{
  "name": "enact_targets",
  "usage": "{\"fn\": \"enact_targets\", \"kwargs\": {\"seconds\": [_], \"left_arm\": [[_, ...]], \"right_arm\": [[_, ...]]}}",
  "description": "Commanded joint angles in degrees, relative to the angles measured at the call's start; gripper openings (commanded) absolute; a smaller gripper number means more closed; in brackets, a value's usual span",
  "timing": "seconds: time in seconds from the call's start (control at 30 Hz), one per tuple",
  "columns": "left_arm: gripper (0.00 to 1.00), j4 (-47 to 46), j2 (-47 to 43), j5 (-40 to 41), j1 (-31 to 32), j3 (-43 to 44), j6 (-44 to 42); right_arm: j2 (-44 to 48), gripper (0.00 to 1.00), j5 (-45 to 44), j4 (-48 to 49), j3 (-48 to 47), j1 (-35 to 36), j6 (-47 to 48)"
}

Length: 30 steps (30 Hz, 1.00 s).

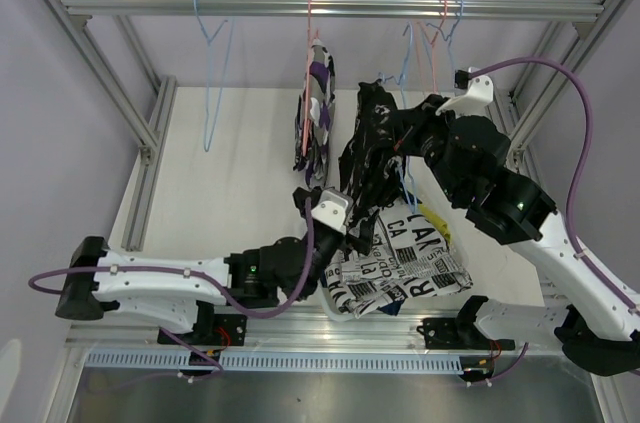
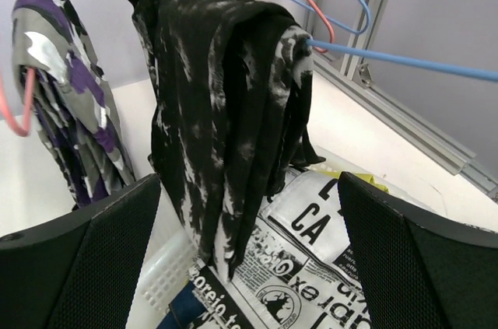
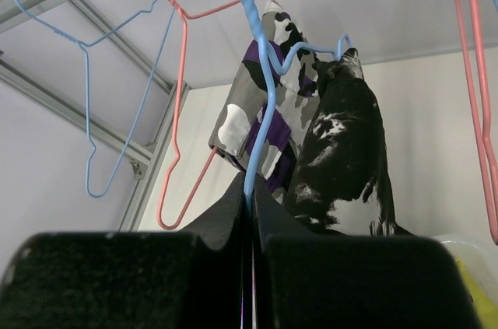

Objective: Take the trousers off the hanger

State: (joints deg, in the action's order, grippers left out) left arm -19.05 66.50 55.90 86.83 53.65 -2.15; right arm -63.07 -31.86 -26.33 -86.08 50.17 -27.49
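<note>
Black-and-white splatter trousers (image 1: 368, 148) (image 2: 226, 111) (image 3: 346, 142) hang folded over a blue hanger (image 2: 405, 61) (image 3: 261, 72). My right gripper (image 3: 250, 197) (image 1: 398, 139) is shut on that hanger's wire, holding it off the rail. Low in front of the trousers' hanging end, my left gripper (image 2: 249, 267) (image 1: 352, 235) is open, and the cloth's lower edge dangles between its fingers (image 2: 85, 259) without touching them. Purple-white-black patterned trousers (image 1: 316, 113) (image 2: 62, 96) (image 3: 264, 111) hang on a pink hanger (image 2: 23, 111) to the left.
A white basket (image 2: 167, 267) below holds grey-white print trousers (image 1: 400, 263) (image 2: 311, 251), with yellow (image 1: 435, 223) and navy (image 2: 183, 306) cloth showing. An empty blue hanger (image 1: 210, 73) and several pink and blue ones (image 1: 445, 13) hang from the rail (image 1: 150, 5). Frame posts stand on both sides.
</note>
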Motion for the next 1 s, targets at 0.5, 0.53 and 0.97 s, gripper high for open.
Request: {"fn": "enact_targets", "kwargs": {"seconds": [0.5,0.53,0.97], "left_arm": [[0.99,-13.48,10.66,3.96,-1.48,-0.74,0.47],[0.99,-12.69,10.93,3.78,-1.83,-0.91,1.18],[0.99,-8.55,15.67,-0.35,-8.16,2.86,6.9]], "right_arm": [[4.97,0.0,1.44,4.0,1.88,0.45,-2.22],[5.06,0.0,1.45,3.92,1.8,0.45,-2.05],[6.99,0.0,2.41,4.18,3.03,0.45,-0.9]]}}
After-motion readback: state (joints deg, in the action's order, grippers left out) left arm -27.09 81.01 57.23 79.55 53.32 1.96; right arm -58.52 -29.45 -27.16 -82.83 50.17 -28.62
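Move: The black trousers still hang on the blue hanger pinched in my right hand. Their middle is about 9 cm ahead of my left hand and 6 cm to its right, roughly level; from my right hand they lie 5 cm ahead, 5 cm left and some 12 cm below. The camouflage trousers hang about 20 cm ahead of my left hand, 4 cm left; the white bin with the printed trousers is 4 cm ahead, 13 cm right, about 28 cm below it. I lower my open left hand about 7 cm, first easing some 3 cm right, then reaching 5 cm forward at the legs of the black trousers, the wrist turning slightly counter-clockwise. The cloth comes up close before the spread fingers. My right hand keeps its pinch on the blue hanger and eases it back about 2 cm and a little to the right. ##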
